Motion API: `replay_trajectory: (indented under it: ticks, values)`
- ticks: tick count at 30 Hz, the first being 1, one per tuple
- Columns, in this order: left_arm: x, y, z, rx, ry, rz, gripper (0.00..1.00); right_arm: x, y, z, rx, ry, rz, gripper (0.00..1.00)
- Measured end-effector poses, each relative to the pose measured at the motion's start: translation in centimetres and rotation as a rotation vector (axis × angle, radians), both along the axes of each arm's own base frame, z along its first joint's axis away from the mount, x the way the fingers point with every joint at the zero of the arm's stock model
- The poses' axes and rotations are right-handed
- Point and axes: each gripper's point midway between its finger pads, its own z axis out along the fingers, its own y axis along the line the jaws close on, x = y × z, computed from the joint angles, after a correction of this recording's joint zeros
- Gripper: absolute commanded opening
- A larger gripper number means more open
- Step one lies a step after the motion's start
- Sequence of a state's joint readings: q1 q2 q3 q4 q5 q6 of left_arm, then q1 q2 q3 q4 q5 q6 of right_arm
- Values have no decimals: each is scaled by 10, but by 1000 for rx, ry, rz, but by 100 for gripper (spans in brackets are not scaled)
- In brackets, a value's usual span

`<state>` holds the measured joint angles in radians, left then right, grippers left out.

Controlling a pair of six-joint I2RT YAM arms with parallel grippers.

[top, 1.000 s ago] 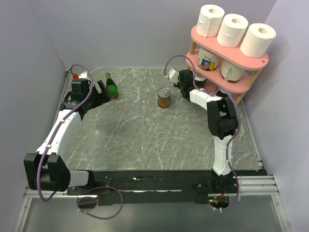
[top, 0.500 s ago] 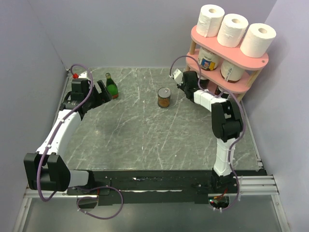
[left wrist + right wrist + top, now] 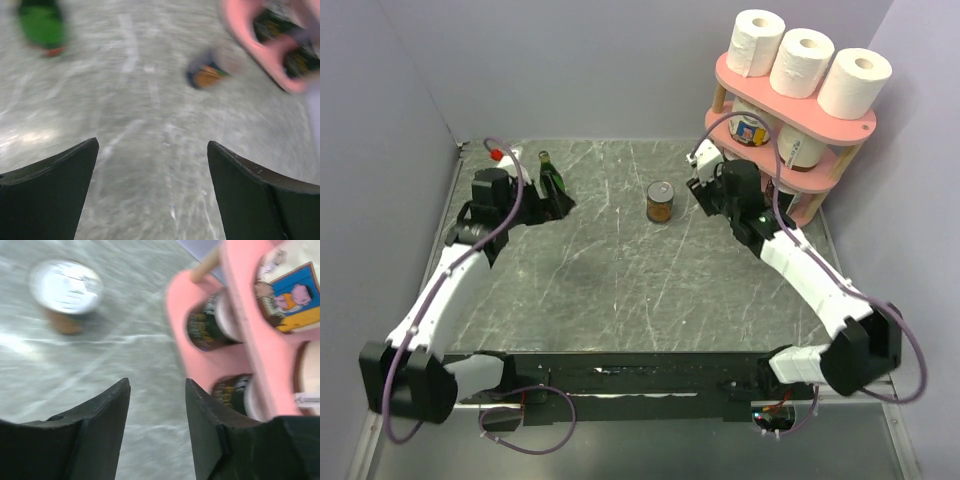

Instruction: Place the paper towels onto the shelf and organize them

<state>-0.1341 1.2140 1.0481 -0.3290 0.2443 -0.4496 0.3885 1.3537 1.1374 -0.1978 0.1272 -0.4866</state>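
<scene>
Three white paper towels stand upright in a row on the top board of the pink shelf at the back right: one at the left, one in the middle and one at the right. My right gripper hovers well above the table, just left of the shelf's bottom tier. In the right wrist view it is open with only table between the fingers, and the shelf fills the right side. My left gripper is open and empty beside a green bottle.
A green bottle stands at the back left. A tin can sits mid-table between the grippers. Labelled tubs fill the shelf's middle tier, and dark jars lie on the lower tiers. Grey walls close in on three sides.
My right arm has swung its elbow down and out to the right, its gripper has risen beside the shelf, and its jaws have opened. My left gripper has edged right toward the bottle.
</scene>
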Motion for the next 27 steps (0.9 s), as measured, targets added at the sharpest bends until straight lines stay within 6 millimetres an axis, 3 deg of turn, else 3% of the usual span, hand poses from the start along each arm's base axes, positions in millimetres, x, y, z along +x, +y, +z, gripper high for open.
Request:
replay_trajectory:
  ticks: [4, 7, 10, 13, 17, 22, 27]
  values:
    - [-38, -44, 40, -4, -176, -183, 96, -49, 30, 30, 193, 2, 67, 69]
    - [-73, -65, 80, -21, -354, -289, 96, -84, 31, 49, 340, 7, 82, 99]
    - [-96, -67, 108, -51, -478, -316, 96, -115, 25, 72, 458, -1, 75, 100]
    - [-107, -64, 123, -71, -546, -315, 96, -139, 19, 82, 534, 10, 67, 100]
    - [-116, -61, 118, -90, -554, -309, 96, -161, 17, 83, 632, 32, 59, 99]
    - [-127, -53, 95, -92, -543, -283, 96, -182, 22, 51, 729, 105, 66, 100]
    - [-132, -50, 96, -95, -564, -274, 96, -188, 34, 28, 790, 201, 71, 100]
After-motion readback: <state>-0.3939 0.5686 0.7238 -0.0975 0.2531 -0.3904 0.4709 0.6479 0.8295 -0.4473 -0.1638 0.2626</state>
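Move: The black Face canister at the near-left end of the bottom shelf, already set down, stands about 17 cm ahead of the right hand, 2 cm to its right and 15 cm below. The second black canister is some 7 cm nearer the base and 12 cm to the right of it; the orange-labelled can stands about 8 cm ahead and 17 cm left of the right hand, 18 cm lower. From the left hand the first canister lies roughly 21 cm ahead, 50 cm right and 14 cm below. The shelf and its black canisters are left behind as the empty right hand draws back about 19 cm, rising first and sinking again late, rolling some 45 degrees with its left side up and spreading its half-open fingers fully wide. The left hand, open and empty, also pulls back towards its base and up, drifting right, its fingertips tilting up and swinging clockwise. Neither touches anything. ##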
